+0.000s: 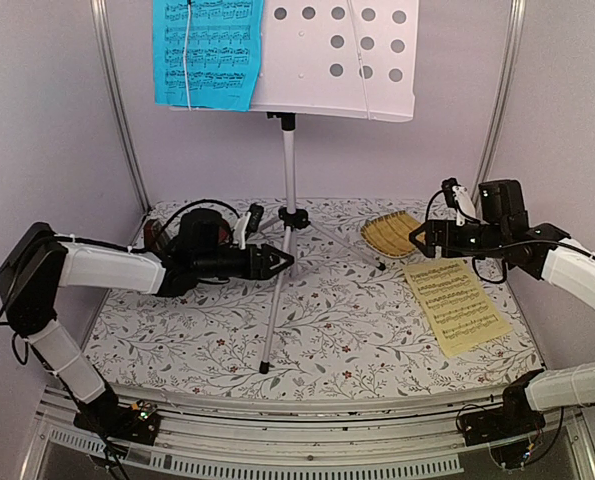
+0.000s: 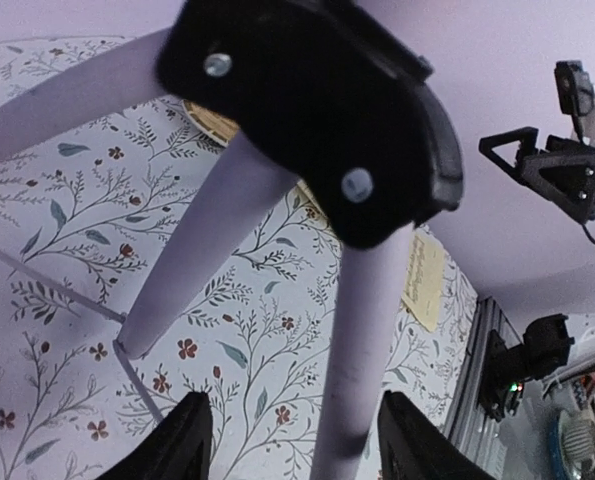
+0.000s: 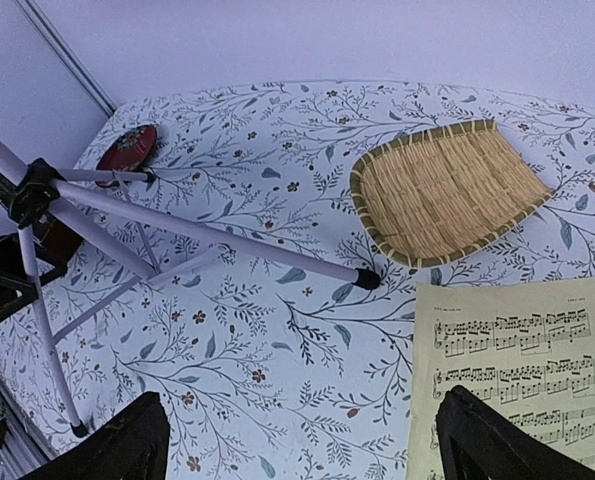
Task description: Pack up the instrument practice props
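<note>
The silver music stand [image 1: 289, 170] stands mid-table on its tripod. A blue music sheet [image 1: 205, 50] rests on its perforated desk [image 1: 367, 45]. My left gripper [image 1: 285, 262] is at the stand's front leg [image 2: 367, 350]. Its fingers [image 2: 182, 440] stand on either side of the leg with gaps showing, so it is open. The pale-yellow sheet [image 1: 462, 305] lies flat at the right. My right gripper [image 3: 297, 445] hovers open and empty over the table, one finger above that sheet [image 3: 522, 370]. The red-brown metronome [image 3: 127, 148] sits at the back left, mostly hidden behind my left arm.
A woven wicker tray [image 1: 389, 233] lies at the back right, beside one tripod foot [image 3: 367, 279]. Metal frame posts [image 1: 117, 100] and purple walls close in the sides and back. A rail [image 1: 307, 440] runs along the near edge.
</note>
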Motion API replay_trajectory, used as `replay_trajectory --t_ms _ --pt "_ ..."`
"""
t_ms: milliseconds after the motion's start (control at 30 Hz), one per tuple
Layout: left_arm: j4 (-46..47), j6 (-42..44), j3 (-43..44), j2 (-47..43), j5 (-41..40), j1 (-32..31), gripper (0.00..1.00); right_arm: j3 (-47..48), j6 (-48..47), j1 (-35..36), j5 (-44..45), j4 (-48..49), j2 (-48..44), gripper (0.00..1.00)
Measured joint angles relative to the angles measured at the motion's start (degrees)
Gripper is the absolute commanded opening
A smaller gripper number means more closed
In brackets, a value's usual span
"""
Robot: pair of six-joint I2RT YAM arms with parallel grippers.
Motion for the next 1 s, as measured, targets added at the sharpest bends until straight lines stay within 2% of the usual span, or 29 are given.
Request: replay_trajectory --t_ms 233,300,333,467,733,1000 --pt "2.71 -0.44 3.74 4.72 3.78 0.11 0.13 -3.65 1.77 -0.17 -0.26 4.37 -3.30 0.95" --pt "2.99 -0.68 4.17 4.96 4.20 0.09 0.02 -4.22 2.08 -0.20 -0.24 5.31 -4.35 0.95" --pt "3.17 0.81 4.20 4.96 4.17 0.09 0.00 -4.28 2.34 -0.24 -0.24 5.73 -4.79 0.95" --pt "3.04 0.94 4.04 4.68 2.51 0.02 0.00 -4.28 3.13 -0.44 -0.17 7.37 -5.42 0.95" --pt "0.63 0.33 -0.02 -0.70 -6.82 -0.17 0.00 -5.73 4.35 -0.57 0.39 9.11 -5.42 0.95" --pt "1.64 -2.12 1.57 1.16 -13.73 -1.51 0.00 -6.51 5.62 -0.66 0.66 10.64 -5.44 0.95"
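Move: The music stand's near leg stands upright and slanting between the left hand's open fingers, roughly 1 cm ahead and 2 cm right of the hand point, at its height. The stand's black hub sits about 7 cm ahead, 2 cm right and 6 cm up; the near leg's foot is some 19 cm back, 4 cm left and 16 cm down. The stand's right foot lies around 7 cm ahead, 21 cm right and 16 cm down. From the right hand, the grip spot is roughly 29 cm left, level, and 6 cm lower. The stand's near leg is pinched just below the black hub as the left fingers slip about 2 cm to the right around it and close. Keeping that grip, the left hand swings some 3 cm left while easing forward, then goes on forward, turning about 10 degrees counter-clockwise. The empty right hand rises about 2 cm, still open. ##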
